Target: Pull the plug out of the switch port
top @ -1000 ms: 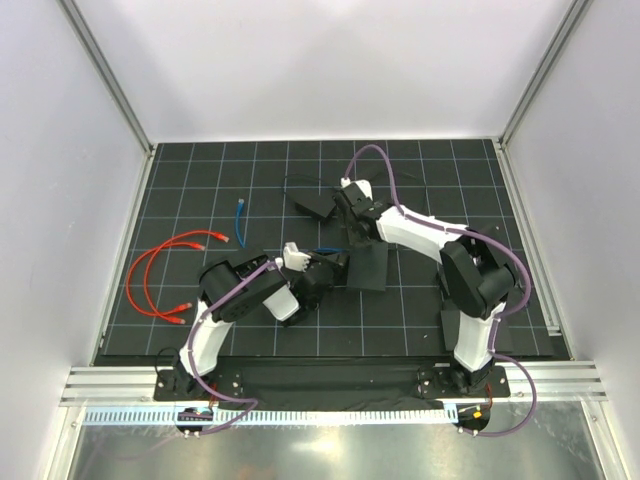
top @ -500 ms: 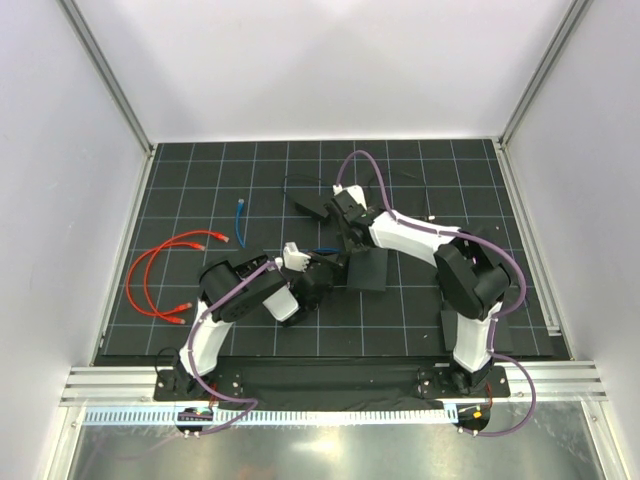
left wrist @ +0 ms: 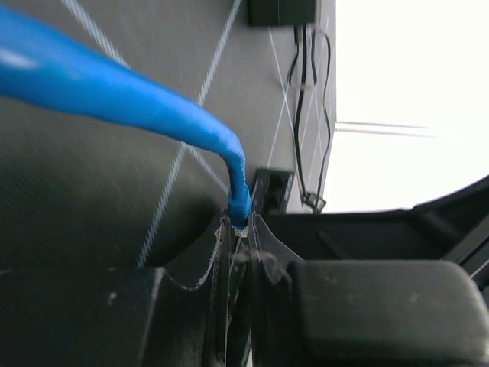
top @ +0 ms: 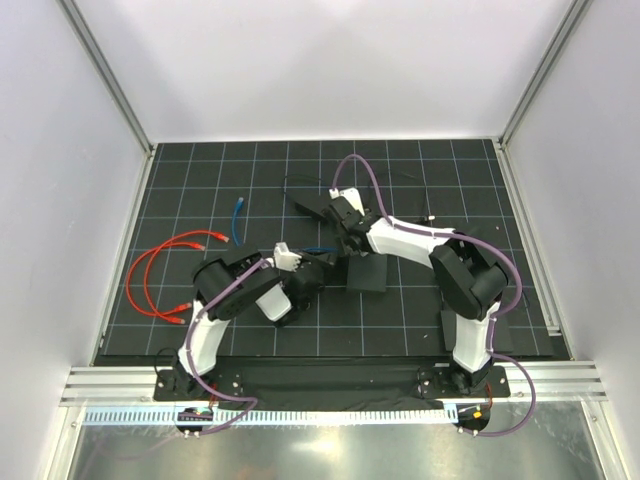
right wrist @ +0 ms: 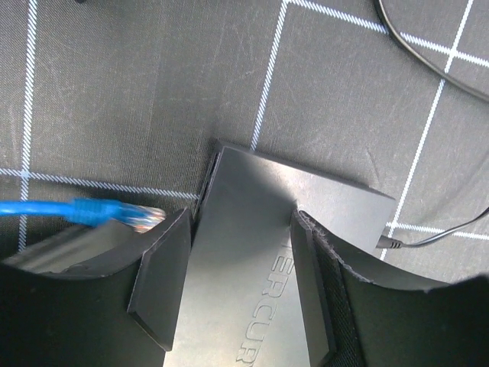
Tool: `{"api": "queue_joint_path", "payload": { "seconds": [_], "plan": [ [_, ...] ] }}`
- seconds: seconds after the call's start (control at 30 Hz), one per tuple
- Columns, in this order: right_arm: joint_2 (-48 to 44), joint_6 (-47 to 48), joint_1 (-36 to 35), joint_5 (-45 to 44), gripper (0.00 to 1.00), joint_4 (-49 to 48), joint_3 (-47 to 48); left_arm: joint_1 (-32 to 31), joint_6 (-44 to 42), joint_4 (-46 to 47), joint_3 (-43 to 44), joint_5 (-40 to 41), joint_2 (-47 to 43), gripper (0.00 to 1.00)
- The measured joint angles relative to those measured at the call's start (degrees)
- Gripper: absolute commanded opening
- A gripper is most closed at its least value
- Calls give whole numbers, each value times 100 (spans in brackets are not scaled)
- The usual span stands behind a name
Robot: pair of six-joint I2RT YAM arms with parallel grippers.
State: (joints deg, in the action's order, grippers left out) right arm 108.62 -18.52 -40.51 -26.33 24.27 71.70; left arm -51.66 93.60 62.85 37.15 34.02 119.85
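Note:
The switch (top: 368, 272) is a flat matte-black box with raised lettering (right wrist: 267, 252), lying mid-mat. My right gripper (top: 350, 240) is part open at it, one finger at the box's left edge and the other over its top. The plug (right wrist: 137, 216), clear-tipped on a blue cable, sits outside the port, a short gap from the switch's socket edge. My left gripper (top: 316, 268) is just left of the switch and is shut on that plug (left wrist: 239, 220) at the end of its blue boot (left wrist: 241, 229). The sockets themselves are mostly hidden.
A looped red cable (top: 160, 270) lies at the left of the mat. The blue cable's loose end (top: 240, 205) is behind it. A black power brick (top: 312, 205) with a thin black cord (right wrist: 428, 46) lies behind the switch. White walls enclose the mat.
My left gripper has drawn back a little to the left with the plug. The right gripper has settled over the switch.

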Motion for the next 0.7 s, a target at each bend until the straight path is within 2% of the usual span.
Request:
{"api": "queue_joint_path", "payload": {
  "seconds": [0.23,0.37,0.47,0.7],
  "plan": [
    [-179,103,-13,-13,62,-463,-334,162,-286,-39,-243,9,-234,0],
    [-431,111,-11,72,64,-866,-710,160,-691,-243,-551,-35,-688,0],
    [-669,85,-2,149,65,-1064,-1027,160,-1036,-658,-743,-87,-1287,0],
    [-1003,66,-2,275,65,-1222,-1397,186,-1923,-2420,-741,-138,-3298,0]
  ]
}}
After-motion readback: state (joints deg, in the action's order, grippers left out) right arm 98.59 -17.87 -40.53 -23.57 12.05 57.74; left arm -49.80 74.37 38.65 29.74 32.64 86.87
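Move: The left hand already holds the blue cable's plug, just clear of the switch port; the middle of the switch lies about 8 cm to its right and 3 cm back, roughly level. The small black box stands some 14 cm ahead and 4 cm left. From the right hand, the switch's middle is about 3 cm right, 3 cm back and 2 cm lower, the plug roughly 6 cm left and 1 cm back, and the black box 12 cm ahead, 11 cm left. Keeping its pinch on the blue plug, the left hand draws it off leftward from the port side of the switch, then lifts steeply while easing back: about 9 cm up and 5 cm left in all, rolling some 15 degrees with its left side rising. The right hand, its parted fingers still at the switch's top and left edge, slips about 2 cm back and barely rises. ##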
